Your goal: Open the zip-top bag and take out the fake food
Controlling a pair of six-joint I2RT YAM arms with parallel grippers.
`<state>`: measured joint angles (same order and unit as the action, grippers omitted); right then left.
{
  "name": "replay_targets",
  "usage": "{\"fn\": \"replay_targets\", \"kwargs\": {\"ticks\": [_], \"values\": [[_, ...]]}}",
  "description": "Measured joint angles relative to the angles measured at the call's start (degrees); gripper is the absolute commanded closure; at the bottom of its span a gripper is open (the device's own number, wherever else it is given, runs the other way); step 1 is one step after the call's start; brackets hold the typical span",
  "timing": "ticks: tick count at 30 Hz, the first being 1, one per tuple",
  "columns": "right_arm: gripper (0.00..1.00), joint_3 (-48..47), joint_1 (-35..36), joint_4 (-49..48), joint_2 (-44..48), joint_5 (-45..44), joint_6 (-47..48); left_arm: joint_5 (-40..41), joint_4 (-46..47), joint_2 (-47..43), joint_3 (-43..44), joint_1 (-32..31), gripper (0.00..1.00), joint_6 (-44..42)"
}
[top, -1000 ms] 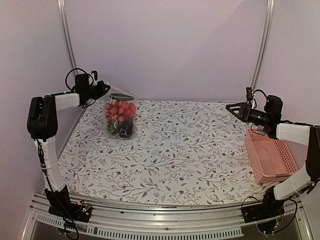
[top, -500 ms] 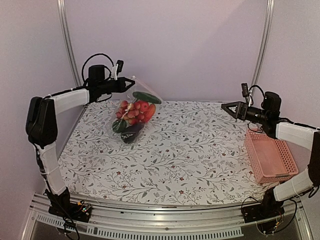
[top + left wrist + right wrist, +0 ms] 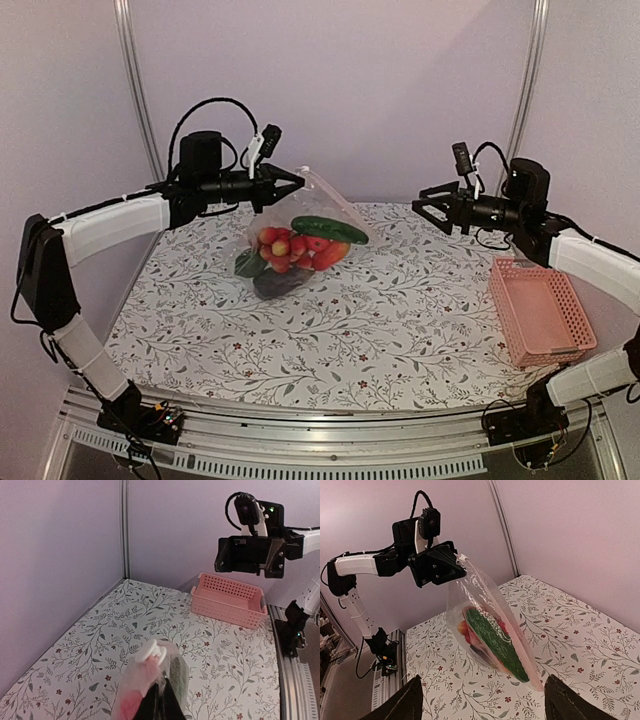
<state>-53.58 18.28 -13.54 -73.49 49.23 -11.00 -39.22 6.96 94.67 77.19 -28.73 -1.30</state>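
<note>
The clear zip-top bag (image 3: 318,215) hangs tilted over the back left of the table, and my left gripper (image 3: 297,180) is shut on its top edge. Inside is the fake food: a long green piece (image 3: 330,229), red round pieces (image 3: 285,243), an orange one (image 3: 332,253) and a dark purple one (image 3: 280,283). In the left wrist view the bag (image 3: 150,680) bunches around my closed fingers (image 3: 160,707), with its white slider (image 3: 150,652) just above. My right gripper (image 3: 422,205) is open and empty, well to the right of the bag (image 3: 490,630), pointing towards it.
A pink mesh basket (image 3: 540,315) lies empty at the table's right edge. The floral table cover (image 3: 380,330) spreads between the arms. Metal frame posts (image 3: 135,90) rise at the back corners against the wall.
My left arm has lifted the bag off the table and swung it right, towards the middle. The right gripper has moved left and up towards the bag, and its jaws have narrowed slightly.
</note>
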Motion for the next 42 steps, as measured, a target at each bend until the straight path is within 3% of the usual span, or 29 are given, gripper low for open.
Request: {"fn": "replay_targets", "kwargs": {"ticks": [12, 19, 24, 26, 32, 38, 42], "values": [[0.36, -10.54, 19.26, 11.5, -4.31, -9.73, 15.72, -3.37, 2.54, -3.61, -8.44, -9.99, 1.0, -6.14], [0.49, -11.8, 25.77, 14.47, -9.84, -15.54, 20.2, -2.97, 4.0, -4.28, -8.59, -11.5, 1.0, -6.14], [0.81, -12.81, 27.61, 15.98, -12.39, -20.79, 21.88, -2.32, 4.11, -4.31, -8.63, -11.74, 1.0, -6.1], [0.98, -13.05, 27.65, 16.35, -12.44, -22.82, 22.08, -2.12, 4.09, -4.48, -8.79, -11.78, 1.0, -6.14], [1.0, -14.69, 27.8, 18.08, -12.44, -26.6, 23.85, -1.29, 3.87, -8.22, -11.17, -11.85, 0.88, -7.48], [1.0, -17.59, 27.8, 22.34, -12.39, -28.0, 26.71, 0.5, 2.95, -12.63, -11.74, -11.82, 0.41, -8.41], [1.0, -20.46, 27.8, 25.49, -12.35, -27.87, 28.98, 2.23, 2.82, -13.44, -11.87, -11.82, 0.23, -7.98]]}}
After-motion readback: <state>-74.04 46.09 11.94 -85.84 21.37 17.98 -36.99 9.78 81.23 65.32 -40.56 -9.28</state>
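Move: The spot on the bag's zip edge for the right hand lies about 19 cm to its left, 5 cm ahead and 4 cm below; the left hand pinches the zip edge, with that spot about 4 cm to its right and 3 cm below. From the right hand, the zip slider is some 22 cm left and 7 cm ahead; the cucumber 19 left, 2 ahead and 10 below; the red fruit 24 left, about level ahead and 12 below. The bag, still hanging from the left fingers, is carried about 10 cm back and 6 cm to the right, towards the right hand, which comes some 14 cm left, slightly up then down and back, closing and tipping its fingers down about 25 degrees to pinch the zip edge beside the slider. The left then opens, lets go and rises some 4 cm; the right keeps its pinch, lifting slightly. ##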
